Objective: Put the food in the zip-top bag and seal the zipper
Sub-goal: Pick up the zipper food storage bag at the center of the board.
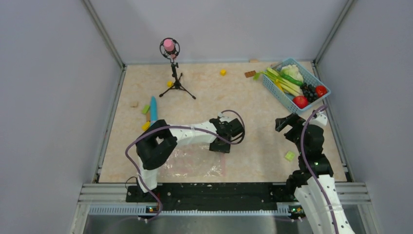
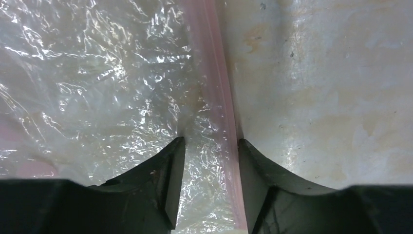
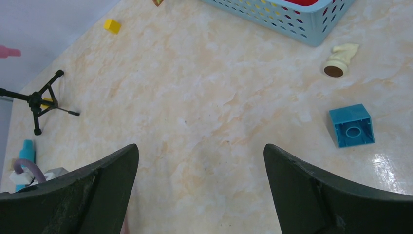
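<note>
The clear zip-top bag (image 1: 195,165) lies flat on the table near the front edge, crinkled and with nothing showing inside it. My left gripper (image 1: 220,145) is low over the bag's right edge. In the left wrist view its fingers (image 2: 165,170) straddle the pale pink zipper (image 2: 216,73), partly closed, with a gap still between them and the bag (image 2: 97,87) lying flat there. The food (image 1: 297,85) is in the light-blue basket (image 1: 272,90) at the back right: red fruits (image 1: 300,101), grapes, cauliflower and green stalks. My right gripper (image 1: 285,122) hovers wide open, holding nothing.
A small tripod stand (image 1: 175,78) is at the back left, with a blue stick (image 1: 153,109) beside it. Loose blocks lie about: yellow (image 1: 223,72), brown (image 1: 250,74), green (image 1: 290,156) and blue (image 3: 351,126). A cream toy piece (image 3: 341,57) lies by the basket (image 3: 292,19).
</note>
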Controlling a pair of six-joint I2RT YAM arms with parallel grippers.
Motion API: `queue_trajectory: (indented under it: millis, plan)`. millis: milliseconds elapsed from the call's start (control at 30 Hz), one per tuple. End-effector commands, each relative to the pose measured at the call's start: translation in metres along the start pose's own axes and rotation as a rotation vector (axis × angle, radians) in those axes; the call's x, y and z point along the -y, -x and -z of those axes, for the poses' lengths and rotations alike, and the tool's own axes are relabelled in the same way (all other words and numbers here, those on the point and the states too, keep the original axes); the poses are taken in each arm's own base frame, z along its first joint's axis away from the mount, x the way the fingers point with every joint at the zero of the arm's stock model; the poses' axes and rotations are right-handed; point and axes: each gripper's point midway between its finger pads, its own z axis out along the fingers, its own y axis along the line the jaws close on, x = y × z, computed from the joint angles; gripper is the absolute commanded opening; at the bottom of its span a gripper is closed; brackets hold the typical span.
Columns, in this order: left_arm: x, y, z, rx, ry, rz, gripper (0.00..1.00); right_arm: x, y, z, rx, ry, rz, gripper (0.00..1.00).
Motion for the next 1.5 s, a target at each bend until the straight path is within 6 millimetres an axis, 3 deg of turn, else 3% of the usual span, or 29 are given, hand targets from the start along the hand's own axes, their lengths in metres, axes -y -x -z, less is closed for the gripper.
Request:
queue_trajectory:
  millis: [0, 133, 300, 400, 500, 833, 1033, 1167, 1467]
  plan:
    - [0.001, 0.001, 0.004, 0.001, 0.007, 0.019, 0.46, -0.003, 0.006, 0.001, 0.026, 0.009, -0.007, 0.99]
    - [0.003, -0.003, -0.001, -0.007, -0.003, 0.019, 0.34, -0.001, 0.006, 0.001, 0.024, -0.002, -0.008, 0.99]
    - [0.006, -0.002, -0.004, -0.002, -0.019, 0.02, 0.0, 0.0, 0.004, 0.001, 0.019, -0.009, -0.008, 0.99]
    - [0.01, 0.002, 0.002, 0.017, -0.051, 0.013, 0.0, 0.0, 0.003, 0.001, 0.016, -0.008, -0.01, 0.99]
    - [0.021, 0.013, 0.021, 0.072, -0.151, -0.018, 0.0, -0.011, 0.002, 0.002, 0.004, 0.054, -0.005, 0.99]
    - [0.049, 0.04, 0.12, 0.355, -0.599, -0.182, 0.0, -0.085, -0.022, 0.013, -0.149, 0.496, 0.044, 0.99]
    - [0.046, 0.054, 0.161, 0.494, -0.688, -0.209, 0.0, -0.133, -0.057, 0.015, -0.282, 0.547, 0.18, 0.99]
    - [0.041, 0.06, 0.174, 0.558, -0.711, -0.199, 0.0, -0.166, -0.079, 0.024, -0.302, 0.562, 0.248, 0.99]
    - [0.035, 0.061, 0.165, 0.57, -0.678, -0.164, 0.0, -0.166, -0.06, 0.019, -0.234, 0.463, 0.223, 0.99]
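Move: The bag's zipper edge lies flat between the left hand's half-open fingers, about 1 cm right of and 1 cm below the hand point. The middle of the bag spreads some 12 cm left and 3 cm back of there; a blue bottle lies roughly 28 cm left and 13 cm ahead. From the high, open right hand, that zipper edge is about 26 cm left, 7 cm back and 15 cm down, with the vegetable basket some 18 cm ahead and 5 cm right. Staying low, the left hand first shuts its fingers on the bag's zipper edge, then lifts it about 16 cm, drifting slightly right and tilting so the fingers swing from downward to forward and right. Once the lift starts, the right hand sweeps some 18 cm left towards the held edge, turning about 40 degrees counter-clockwise, jaws wide open. ##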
